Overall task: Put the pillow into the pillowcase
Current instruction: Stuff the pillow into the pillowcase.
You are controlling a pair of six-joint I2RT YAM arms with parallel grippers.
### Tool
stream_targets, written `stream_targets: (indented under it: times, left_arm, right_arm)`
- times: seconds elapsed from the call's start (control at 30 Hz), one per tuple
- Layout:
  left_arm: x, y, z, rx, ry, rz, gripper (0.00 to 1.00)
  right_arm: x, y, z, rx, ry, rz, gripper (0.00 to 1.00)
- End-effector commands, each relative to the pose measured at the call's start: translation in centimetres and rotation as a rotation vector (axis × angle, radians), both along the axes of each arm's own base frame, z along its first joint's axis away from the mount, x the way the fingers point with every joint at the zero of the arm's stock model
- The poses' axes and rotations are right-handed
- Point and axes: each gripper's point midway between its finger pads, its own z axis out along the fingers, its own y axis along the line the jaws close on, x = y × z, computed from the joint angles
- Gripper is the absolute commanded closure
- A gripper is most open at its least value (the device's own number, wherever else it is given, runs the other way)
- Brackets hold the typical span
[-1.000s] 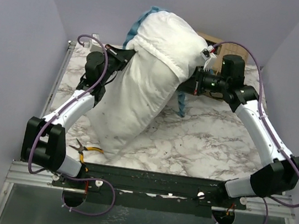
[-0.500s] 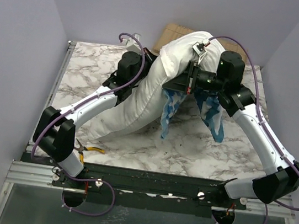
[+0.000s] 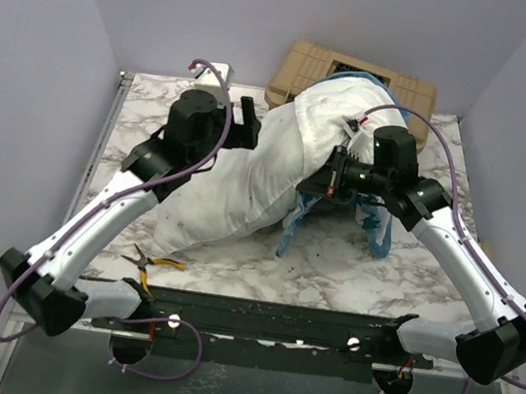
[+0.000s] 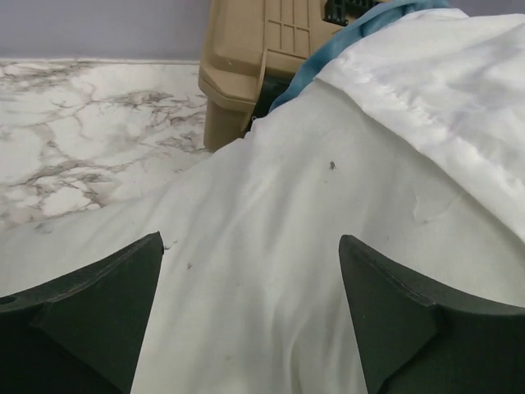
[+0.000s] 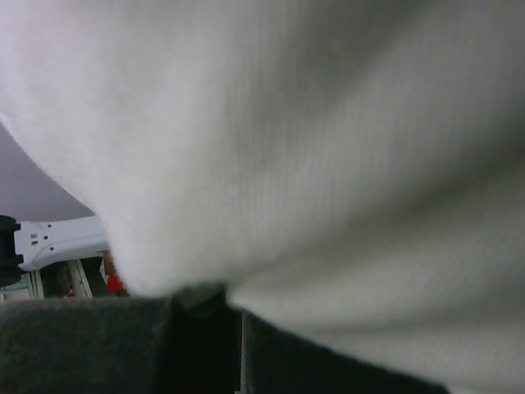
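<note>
The white pillow [image 3: 230, 188] lies slanted across the marble table, its lower end near the front left. Its upper end is covered by the pillowcase [image 3: 338, 115], white inside showing, with blue frilled edging [image 3: 290, 228] hanging below. My left gripper [image 3: 250, 125] stands open just left of the pillow. In the left wrist view, that left gripper [image 4: 250, 320] has its fingers [image 4: 98, 312] spread wide over the pillow [image 4: 262, 246], beside the pillowcase hem [image 4: 426, 107]. My right gripper [image 3: 331, 174] is shut on the pillowcase edge. White fabric [image 5: 312, 139] fills the right wrist view above the right gripper [image 5: 205, 308].
A tan plastic case [image 3: 306, 66] stands at the back edge behind the pillow, also visible in the left wrist view as a tan case [image 4: 246, 66]. Yellow-handled pliers [image 3: 151, 263] lie near the front left. Purple walls close in both sides.
My left gripper has opened, let go of the pillow and drawn back to the left. The raised pillow end has sunk lower. The right gripper stays shut.
</note>
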Motion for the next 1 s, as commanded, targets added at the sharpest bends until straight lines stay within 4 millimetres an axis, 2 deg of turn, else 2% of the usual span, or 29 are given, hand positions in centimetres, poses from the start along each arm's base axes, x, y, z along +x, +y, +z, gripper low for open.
stream_targets:
  times: [0.0, 0.1, 0.23, 0.3, 0.47, 0.53, 0.57, 0.63, 0.67, 0.7, 0.83, 0.97]
  left_arm:
    - [-5.3, 2.8, 0.9, 0.067, -0.002, -0.063, 0.09]
    - [-7.7, 2.3, 1.8, 0.05, -0.045, -0.177, 0.08]
    - [-9.4, 0.0, -0.5, 0.058, -0.014, -0.351, 0.08]
    - [-9.5, -1.5, -1.8, 0.04, -0.009, -0.413, 0.08]
    - [-8.1, -5.1, -3.1, -0.049, -0.092, -0.482, 0.1]
    - [-7.6, -7.1, -2.5, -0.101, -0.135, -0.528, 0.2]
    - [-7.4, -8.1, -2.1, -0.125, -0.159, -0.556, 0.32]
    - [-7.0, -9.9, 0.5, -0.201, -0.249, -0.591, 0.68]
    - [-6.8, -10.5, 1.5, -0.227, -0.284, -0.602, 0.9]
    - [-6.5, -11.0, 2.8, -0.251, -0.32, -0.6, 1.0]
    - [-4.6, -11.8, 7.1, -0.315, -0.398, -0.509, 1.0]
    - [-2.6, -11.9, 8.7, -0.364, -0.394, -0.393, 1.0]
  right_arm:
    - [1.7, -0.4, -0.8, -0.039, 0.01, -0.075, 1.0]
    - [2.1, -0.3, -0.4, -0.046, -0.005, -0.067, 1.0]
    - [2.2, 0.1, -0.1, -0.036, -0.008, -0.047, 1.0]
    - [2.0, 0.3, 0.2, -0.027, -0.007, -0.034, 1.0]
    - [1.6, 0.3, 1.3, -0.016, -0.02, -0.017, 1.0]
    - [1.3, 0.4, 2.0, -0.008, -0.029, 0.001, 1.0]
    - [1.1, 0.5, 2.4, 0.001, -0.032, 0.015, 1.0]
    - [0.6, 0.9, 3.0, 0.019, -0.032, 0.064, 1.0]
    - [0.1, 1.2, 3.2, 0.034, -0.02, 0.102, 1.0]
    - [-0.6, 1.6, 3.2, 0.052, -0.004, 0.147, 1.0]
    - [-3.3, 3.2, 2.7, 0.076, 0.047, 0.302, 1.0]
    - [-6.9, 5.6, 3.1, 0.045, 0.033, 0.429, 1.0]
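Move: The pillow fabric beside the pillowcase hem lies about 6 cm back, 8 cm to the right and 7 cm below my open left hand. From that hand, the loose blue flap is roughly 14 cm back, 15 cm right and 16 cm lower; the tan toolbox stands some 25 cm farther out, 27 cm right and 20 cm below. From my right hand, the fabric by the hem is about 8 cm left and 3 cm ahead, roughly level. My left hand backs off about 8 cm, rising a little, then swings right and dips to the fabric by the pillowcase hem, turning nearly 30 degrees clockwise. I shut its fingers there, pinching the cloth, and carry on right, forward and up. My right hand keeps its grip on the pillowcase edge and eases left and up late on, about 3 cm. ##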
